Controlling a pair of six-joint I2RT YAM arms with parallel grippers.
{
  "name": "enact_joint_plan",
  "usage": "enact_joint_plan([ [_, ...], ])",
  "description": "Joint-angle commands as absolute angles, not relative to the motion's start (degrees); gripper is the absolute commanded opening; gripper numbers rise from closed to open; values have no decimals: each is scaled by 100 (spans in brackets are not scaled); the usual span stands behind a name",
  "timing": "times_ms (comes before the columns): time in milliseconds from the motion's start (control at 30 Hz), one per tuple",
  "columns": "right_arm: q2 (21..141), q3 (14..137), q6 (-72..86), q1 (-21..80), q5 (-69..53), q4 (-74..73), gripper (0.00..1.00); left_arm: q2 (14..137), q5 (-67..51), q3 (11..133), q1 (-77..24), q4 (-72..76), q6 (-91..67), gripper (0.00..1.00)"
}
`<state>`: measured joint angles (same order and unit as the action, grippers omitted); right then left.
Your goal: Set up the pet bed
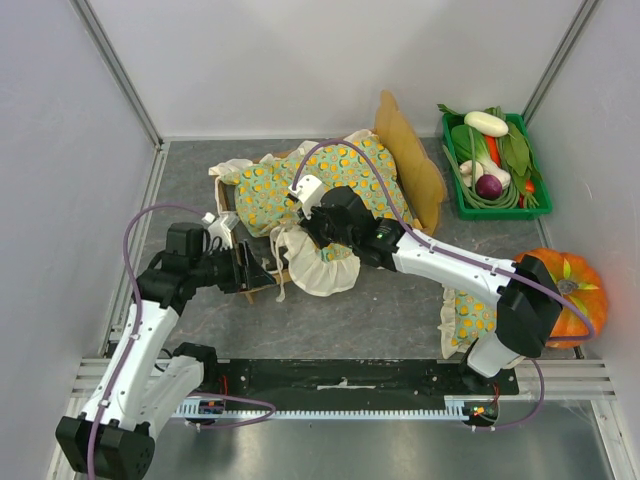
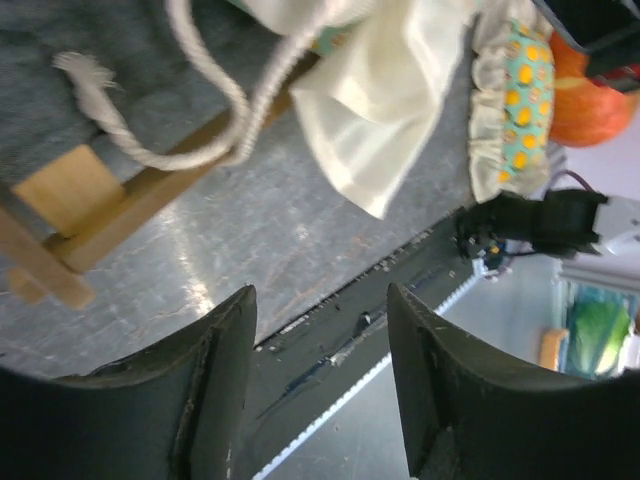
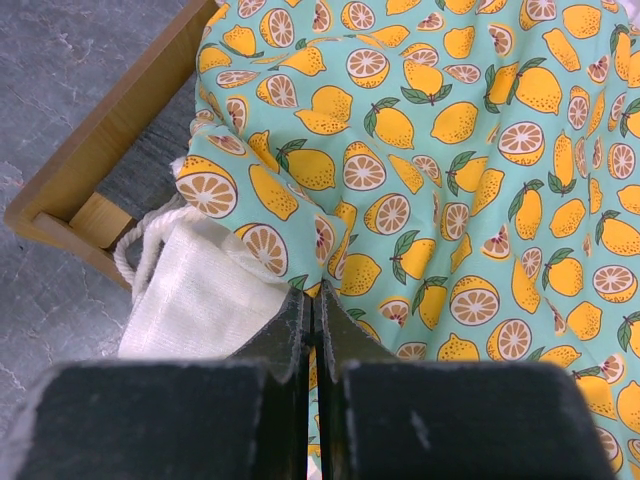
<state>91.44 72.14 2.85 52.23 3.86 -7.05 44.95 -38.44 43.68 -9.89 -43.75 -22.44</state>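
The pet bed (image 1: 414, 165) is a light-wood frame with its tall wavy headboard at the right. A green, lemon-printed blanket (image 1: 300, 180) lies over it, and its cream ruffled edge (image 1: 322, 268) hangs over the near side. My right gripper (image 1: 308, 232) is shut, pinching a fold of the blanket (image 3: 420, 150) at its fingertips (image 3: 300, 310), over the bed's near side. My left gripper (image 1: 262, 272) is open at the bed's foot with nothing between its fingers (image 2: 225, 350). A wooden rail (image 2: 85, 205) and a white cord (image 2: 150, 150) lie just beyond it.
A matching ruffled pillow (image 1: 468, 318) lies by the right arm's base, beside an orange pumpkin (image 1: 572, 292). A green tray of toy vegetables (image 1: 458, 190) stands at the back right. White walls enclose the table on three sides.
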Motion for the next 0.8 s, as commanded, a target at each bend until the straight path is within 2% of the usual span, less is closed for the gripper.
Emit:
enact_joint_plan([
  [0,8816,7207,369,5177,343,-466,0,4605,-2841,4465,-1002,-4202,-2320,62],
  [267,8490,6891,518,5177,386,-466,0,5440,-1899,4571,-1002,-2720,-2759,62],
  [400,8420,6829,571,5177,317,-466,0,5695,-2231,4316,-1002,-1770,-2900,60],
  [767,8420,6873,501,5177,308,-510,0,6117,-2733,3973,-1019,-1178,-2944,52],
])
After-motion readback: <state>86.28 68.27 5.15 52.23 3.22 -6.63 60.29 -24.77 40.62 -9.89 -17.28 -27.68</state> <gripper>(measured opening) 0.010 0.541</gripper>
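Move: Just off the left fingertips, the cover's white cord hangs in a loop about 8 cm ahead, 4 cm to the right and some 6 cm lower; the bed frame's near corner is roughly 4 cm ahead, 4 cm left and 12 cm down. The white frill hangs about 3 cm ahead, 13 cm right and 7 cm below. From the right hand, which holds the gathered cover, the cord is some 8 cm left, level fore and aft, 4 cm lower. Reaching forward about 11 cm over the bed's near edge and sinking some 3 cm, the left hand goes to the hanging cord loop with its fingers still open, drifting left and then partly back, and turning roughly 15 degrees counter-clockwise. The right hand keeps its pinch on the cover and eases a couple of centimetres back, right and up, then holds. ##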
